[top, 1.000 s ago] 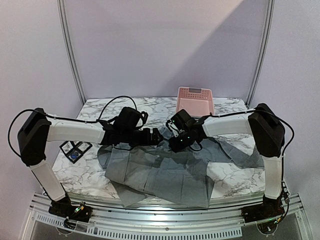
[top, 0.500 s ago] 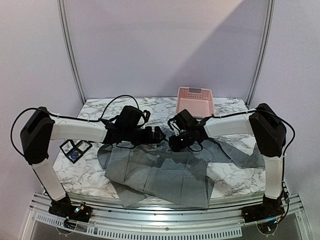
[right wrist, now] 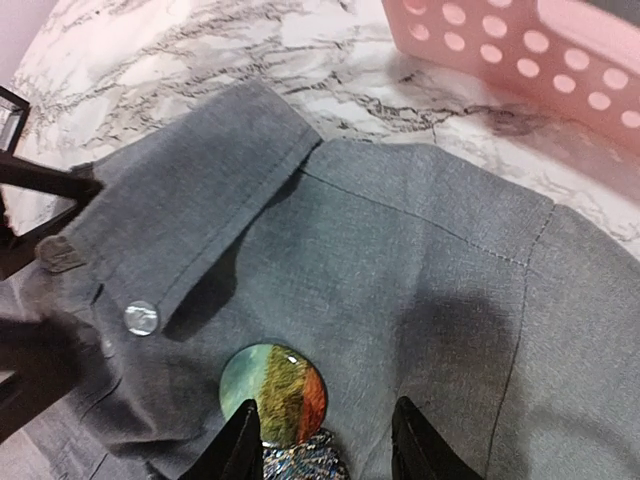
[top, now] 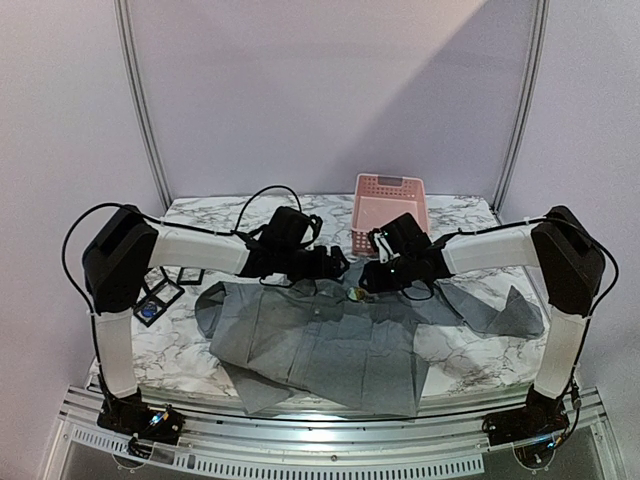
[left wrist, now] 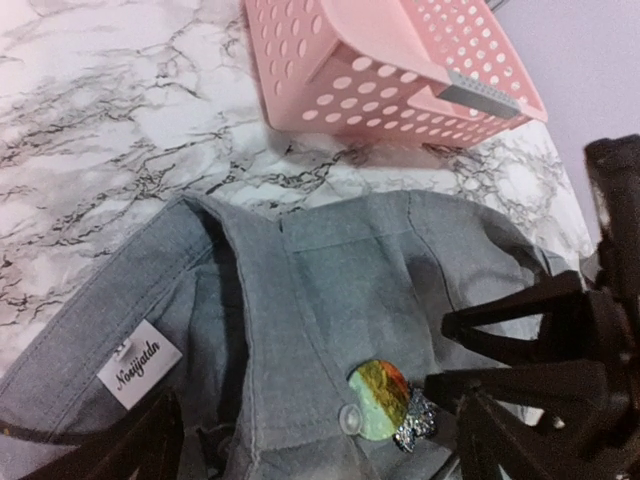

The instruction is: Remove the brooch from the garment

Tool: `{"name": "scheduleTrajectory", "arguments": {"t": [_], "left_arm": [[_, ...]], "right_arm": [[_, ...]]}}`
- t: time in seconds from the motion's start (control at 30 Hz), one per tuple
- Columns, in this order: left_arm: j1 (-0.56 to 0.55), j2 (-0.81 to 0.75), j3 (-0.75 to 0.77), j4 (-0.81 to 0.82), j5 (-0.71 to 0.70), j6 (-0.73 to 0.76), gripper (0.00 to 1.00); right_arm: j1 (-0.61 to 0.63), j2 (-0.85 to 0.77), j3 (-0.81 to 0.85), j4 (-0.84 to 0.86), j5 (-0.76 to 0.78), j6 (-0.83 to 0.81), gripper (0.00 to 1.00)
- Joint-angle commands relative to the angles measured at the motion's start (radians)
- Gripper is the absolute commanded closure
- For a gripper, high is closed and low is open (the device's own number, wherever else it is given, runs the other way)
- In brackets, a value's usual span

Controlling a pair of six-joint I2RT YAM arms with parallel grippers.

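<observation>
The grey garment lies spread on the marble table, collar toward the back. Just below the collar sits the brooch, a round green, yellow and orange disc with a glittery piece under it; it also shows in the left wrist view as the brooch and from above as the brooch. My right gripper is open, its jaws in the air just above and to the right of the brooch. My left gripper stands wide open over the collar, just left of the brooch. From above, the left gripper and right gripper nearly meet.
A pink perforated basket stands at the back of the table, just beyond the collar. A small black-framed item lies at the left edge. A white label is sewn inside the collar, and a clear button sits on the placket.
Both arms have reached farther back and to the right over the collar. The right jaws have narrowed a little. The brooch now shows from above.
</observation>
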Motion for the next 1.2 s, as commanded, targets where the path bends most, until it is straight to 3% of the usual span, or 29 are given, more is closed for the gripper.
{"name": "scheduleTrajectory", "arguments": {"t": [0.0,0.23,0.4,0.5,0.53,0.7,0.83,1.17], "left_arm": [[0.008,0.063,0.06,-0.083,-0.015,0.04,0.08],[0.007,0.112,0.089,-0.086,0.072,0.017,0.31],[0.011,0.118,0.067,-0.008,0.145,-0.001,0.65],[0.015,0.067,0.017,0.094,0.165,-0.003,0.95],[0.017,0.047,-0.003,0.13,0.172,-0.002,1.0],[0.026,-0.038,-0.119,0.378,0.251,-0.047,1.0],[0.03,-0.05,-0.157,0.487,0.316,-0.111,1.0],[0.037,-0.062,-0.204,0.577,0.333,-0.186,1.0]], "right_arm": [[-0.002,-0.073,-0.016,0.026,0.048,0.019,0.55],[-0.011,-0.104,-0.017,0.017,0.052,0.013,0.55],[-0.011,-0.122,-0.033,0.035,0.044,0.014,0.55],[-0.012,-0.136,-0.062,0.055,0.042,0.014,0.55],[-0.011,-0.144,-0.076,0.066,0.041,0.012,0.55],[0.006,-0.211,-0.147,0.136,-0.012,-0.022,0.55],[0.023,-0.236,-0.149,0.136,-0.026,-0.022,0.55],[0.065,-0.204,-0.12,0.163,-0.05,-0.02,0.53]]}}
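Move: The garment's front edge by the collar button lies about 4 cm below the left hand, some 2 cm right and 1 cm back. The brooch is roughly 3 cm back, 5 right and 6 below that hand. From the right hand, the brooch sits about 4 cm below, 2 left and level with it fore and aft. The pink basket's middle is some 17 cm ahead and 5 to the right of the right hand, 3 below. Down about 4 cm, the left hand sinks onto the collar end of the garment's front edge, shuts its wide-open fingers to pinch the cloth, then lifts it some 9 cm while drifting right and back, its fingers tipping upward. The right hand backs off upward, away from the brooch, by roughly 7 cm and then draws back a little, fingers staying half open. ##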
